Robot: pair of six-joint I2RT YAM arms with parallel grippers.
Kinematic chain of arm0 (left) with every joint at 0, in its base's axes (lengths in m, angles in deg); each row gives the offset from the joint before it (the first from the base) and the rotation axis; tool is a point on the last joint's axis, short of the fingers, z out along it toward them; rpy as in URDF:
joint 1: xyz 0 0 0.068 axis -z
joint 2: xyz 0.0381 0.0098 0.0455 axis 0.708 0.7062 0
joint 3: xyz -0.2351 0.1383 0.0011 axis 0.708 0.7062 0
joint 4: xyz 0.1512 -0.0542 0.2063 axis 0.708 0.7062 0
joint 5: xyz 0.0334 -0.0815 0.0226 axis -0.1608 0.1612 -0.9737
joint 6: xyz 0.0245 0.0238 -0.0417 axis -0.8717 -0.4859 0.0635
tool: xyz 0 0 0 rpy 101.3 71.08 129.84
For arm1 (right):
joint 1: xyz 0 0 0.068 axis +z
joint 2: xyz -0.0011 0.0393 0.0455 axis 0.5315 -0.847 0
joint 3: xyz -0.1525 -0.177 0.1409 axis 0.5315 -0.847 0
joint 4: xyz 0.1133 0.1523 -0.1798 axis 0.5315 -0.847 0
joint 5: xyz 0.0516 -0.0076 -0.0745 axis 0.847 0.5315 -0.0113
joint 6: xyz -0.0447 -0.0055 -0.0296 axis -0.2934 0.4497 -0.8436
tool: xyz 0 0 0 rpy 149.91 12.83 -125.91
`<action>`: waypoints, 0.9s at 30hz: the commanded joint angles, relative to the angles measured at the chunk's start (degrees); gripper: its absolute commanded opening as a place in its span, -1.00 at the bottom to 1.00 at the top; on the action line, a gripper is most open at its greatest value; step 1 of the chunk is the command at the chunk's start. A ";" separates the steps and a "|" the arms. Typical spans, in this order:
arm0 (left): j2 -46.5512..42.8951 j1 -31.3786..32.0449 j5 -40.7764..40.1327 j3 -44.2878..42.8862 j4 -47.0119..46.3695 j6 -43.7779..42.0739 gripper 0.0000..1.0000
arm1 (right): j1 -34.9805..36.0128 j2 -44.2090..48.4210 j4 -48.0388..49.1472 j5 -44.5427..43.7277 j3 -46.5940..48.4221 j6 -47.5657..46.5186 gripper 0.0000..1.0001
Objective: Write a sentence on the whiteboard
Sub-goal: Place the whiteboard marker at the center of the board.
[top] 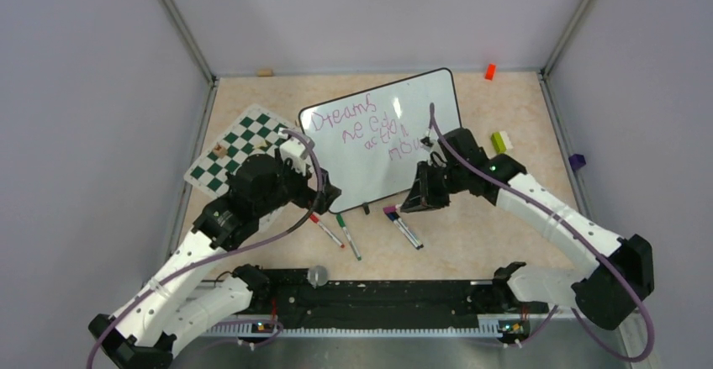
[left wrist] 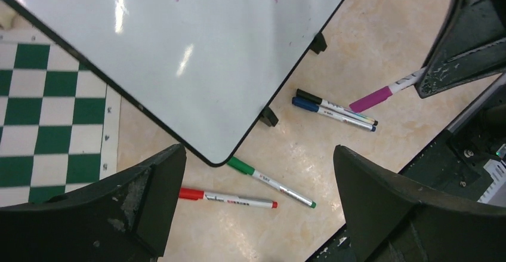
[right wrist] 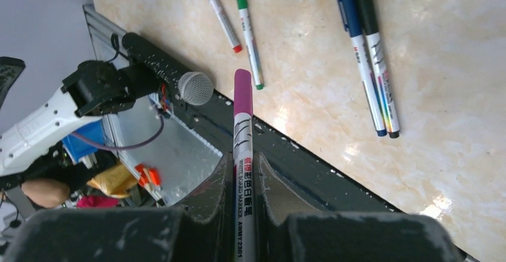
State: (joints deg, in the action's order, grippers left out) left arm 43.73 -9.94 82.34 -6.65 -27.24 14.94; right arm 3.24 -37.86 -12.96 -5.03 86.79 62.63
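The whiteboard lies tilted on the table with the sentence in purple-pink slanted lines, starting "Dreams". My left gripper hovers at the board's near-left corner. In the left wrist view it stands wide open and empty above that corner of the whiteboard. My right gripper sits just off the board's near edge, shut on a purple marker. The marker's capped purple end points to the left. The right gripper clamps the marker's white barrel.
A red marker and a green marker lie under my left gripper. Blue and black markers lie side by side. A green-and-white chess mat is left of the board. Small blocks sit at the right. A black rail runs along the near edge.
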 commanded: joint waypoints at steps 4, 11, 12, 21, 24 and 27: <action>-0.88 -0.48 -13.17 0.02 8.80 11.44 0.97 | -0.63 8.20 21.07 -13.08 -14.46 14.20 -1.00; -7.75 -0.51 -26.91 3.41 11.04 17.61 0.97 | -0.72 7.38 30.40 -17.21 -22.79 16.93 -0.93; -8.82 -0.50 -27.31 3.92 11.14 17.57 0.97 | -0.70 7.21 30.21 -17.82 -22.96 16.82 -0.89; -13.75 -0.50 -33.32 8.76 14.53 26.29 0.97 | -0.70 7.15 30.71 -22.38 -26.25 16.50 -0.86; -14.68 -0.46 -35.52 9.42 14.37 27.18 0.97 | -0.67 6.32 30.42 -22.75 -26.01 16.21 -0.86; -15.75 -0.50 -36.09 9.72 13.35 26.18 0.98 | -0.72 6.33 30.22 -22.89 -26.15 15.88 -0.53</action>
State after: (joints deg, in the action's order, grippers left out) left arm 29.61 -10.27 49.80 2.61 -12.59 39.55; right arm 2.98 -31.30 15.41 -26.30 60.38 78.76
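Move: The purple marker is already in the right fingers; the bare table spot it is taken to lies about 4 cm ahead of that hand, 4 cm to its right and 14 cm below. The blue and black markers lie almost under the hand, 1 to 3 cm to its right; the board's right foot is some 10 cm ahead and 5 cm right. From the empty left hand the spot is about 21 cm right, level ahead, 20 cm below. The purple marker, still pinched by the right hand, is lowered about 10 cm towards the bare table just beyond and right of the blue and black markers, easing some 4 cm forward and 3 cm right while the wrist turns about 25 degrees clockwise. The left hand, empty and wide open, swings 11 cm left, away from the board, sinking as it turns counter-clockwise. ##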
